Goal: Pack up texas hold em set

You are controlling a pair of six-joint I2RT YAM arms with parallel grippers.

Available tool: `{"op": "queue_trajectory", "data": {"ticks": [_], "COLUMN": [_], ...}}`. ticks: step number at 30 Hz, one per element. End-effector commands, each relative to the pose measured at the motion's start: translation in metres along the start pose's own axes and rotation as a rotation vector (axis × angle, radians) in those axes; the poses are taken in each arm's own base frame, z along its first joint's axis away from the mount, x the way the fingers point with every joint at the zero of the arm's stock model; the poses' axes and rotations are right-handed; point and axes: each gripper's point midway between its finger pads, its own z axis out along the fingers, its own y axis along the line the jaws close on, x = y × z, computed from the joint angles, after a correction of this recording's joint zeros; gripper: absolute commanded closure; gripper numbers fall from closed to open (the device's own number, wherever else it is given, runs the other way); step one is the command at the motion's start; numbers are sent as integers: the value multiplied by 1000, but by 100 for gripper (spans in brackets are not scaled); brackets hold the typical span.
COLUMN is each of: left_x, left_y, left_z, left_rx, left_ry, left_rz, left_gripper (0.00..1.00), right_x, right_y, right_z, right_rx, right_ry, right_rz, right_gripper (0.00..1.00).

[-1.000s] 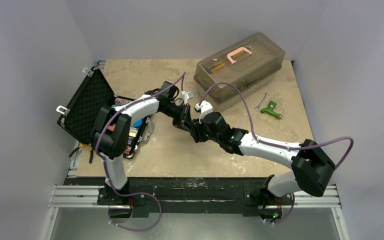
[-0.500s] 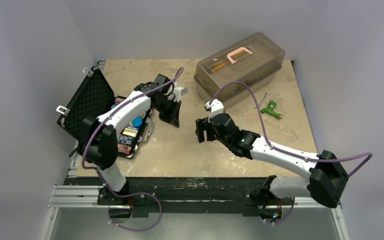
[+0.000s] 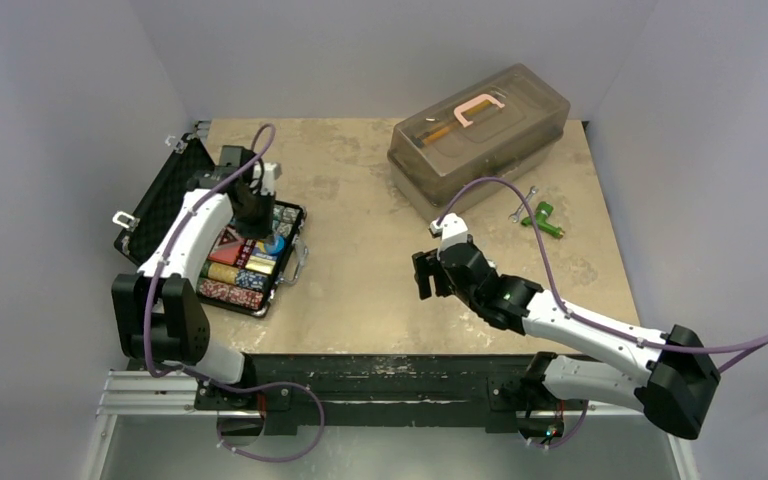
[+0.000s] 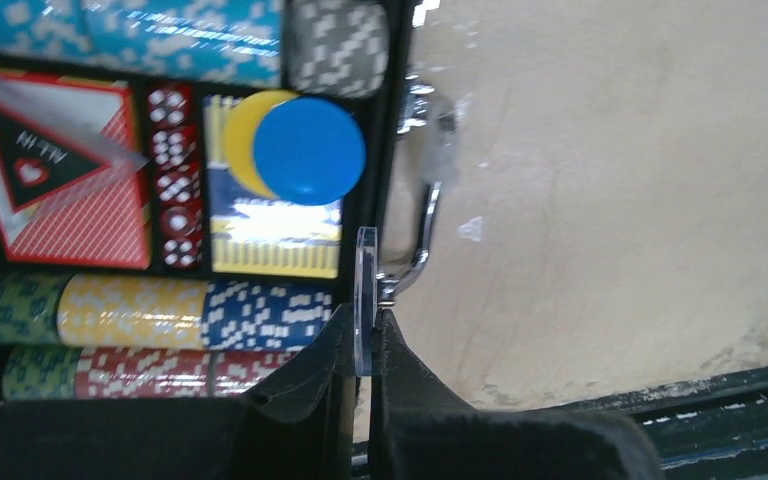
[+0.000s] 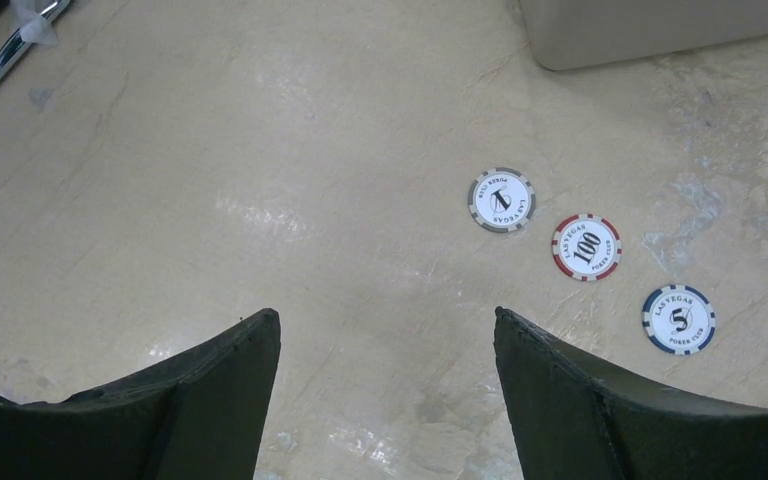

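The texas hold em set's black case point(image 3: 285, 265) lies open at the table's left, lid point(image 3: 165, 205) raised. My left gripper point(image 3: 257, 222) hovers over its right edge, shut on a thin clear piece point(image 4: 365, 270) seen edge-on beside the chrome handle point(image 4: 425, 230). Below it lie chip rows point(image 4: 160, 310), a red card box point(image 4: 60, 210) under a triangular token point(image 4: 30, 150), dice point(image 4: 175, 180), and a blue disc point(image 4: 308, 150) over a yellow one point(image 4: 235, 135). My right gripper point(image 5: 387, 315) stands open over bare table, empty. Loose grey point(image 5: 501, 200), red point(image 5: 586, 247) and blue point(image 5: 678, 319) chips lie to its right.
A translucent grey tub point(image 3: 480, 135) with a pink handle on its lid stands at the back right. A green-handled tool point(image 3: 542, 222) and a wrench point(image 3: 523, 203) lie beside it. The tub's corner point(image 5: 660, 30) shows at the top of the right wrist view.
Both grippers met at mid-table a second ago. The left arm has swung left over the case, still shut on the clear piece. The right gripper has opened and drawn back toward the near right.
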Motion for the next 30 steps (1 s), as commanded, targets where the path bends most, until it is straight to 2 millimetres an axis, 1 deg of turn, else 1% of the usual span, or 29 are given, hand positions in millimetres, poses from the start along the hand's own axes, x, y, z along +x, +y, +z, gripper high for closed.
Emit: {"op": "queue_trajectory", "data": {"ticks": [1, 4, 5, 7, 10, 13, 17, 25, 27, 30], "left_x": [15, 30, 35, 43, 51, 50, 47, 33, 33, 36], "left_y": [32, 51, 54, 58, 63, 63, 61, 54, 50, 50], "left_z": [-7, 4, 8, 13, 14, 17, 27, 37, 39, 41], "left_rx": [-99, -186, -202, -218, -245, -237, -199, -111, -88, -85], "left_ry": [16, 87, 106, 138, 155, 152, 172, 164, 170, 186], "left_rz": [-84, -90, -86, -82, -74, -68, -79, -105, -109, -112], "left_gripper": [100, 100, 100, 100, 100, 100, 100, 100, 100, 99], "right_x": [-17, -17, -18, -19, -20, -20, -20, -20, -19, -20], "right_y": [3, 3, 3, 4, 4, 4, 3, 2, 2, 2], "right_z": [-4, -5, -6, -8, -10, -10, -10, -11, -11, -11], "right_rx": [-16, -19, -20, -27, -33, -34, -29, -29, -27, -26], "right_ry": [-56, -58, -63, -72, -79, -79, -79, -81, -80, -80], "right_rz": [4, 5, 7, 11, 14, 15, 15, 19, 18, 17], "right_gripper": [25, 25, 25, 24, 24, 24, 25, 25, 25, 25]}}
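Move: The left hand, already pinching the clear disc on edge, has the blue-and-yellow card pack about 2 cm ahead, 5 cm to its left and 9 cm below. The blue button, on the yellow one, lies roughly 5 cm ahead, 3 cm left; the dice 3 cm ahead, 9 cm left; the case handle level with the hand, 3 cm right. From the right hand that pack is about 9 cm ahead and 38 cm left, 9 cm below. The left hand brings the clear disc down some 6 cm and about 6 cm left into the space over the open case, drawing back about 3 cm at first, towards the blue-and-yellow card pack and the near side of the button pile. Its wrist turns some 15 degrees so that the fingers point nearly straight down, and late on it eases about a centimetre forward and right while still sinking slightly, the nearly shut fingers keeping their pinch on the disc. ##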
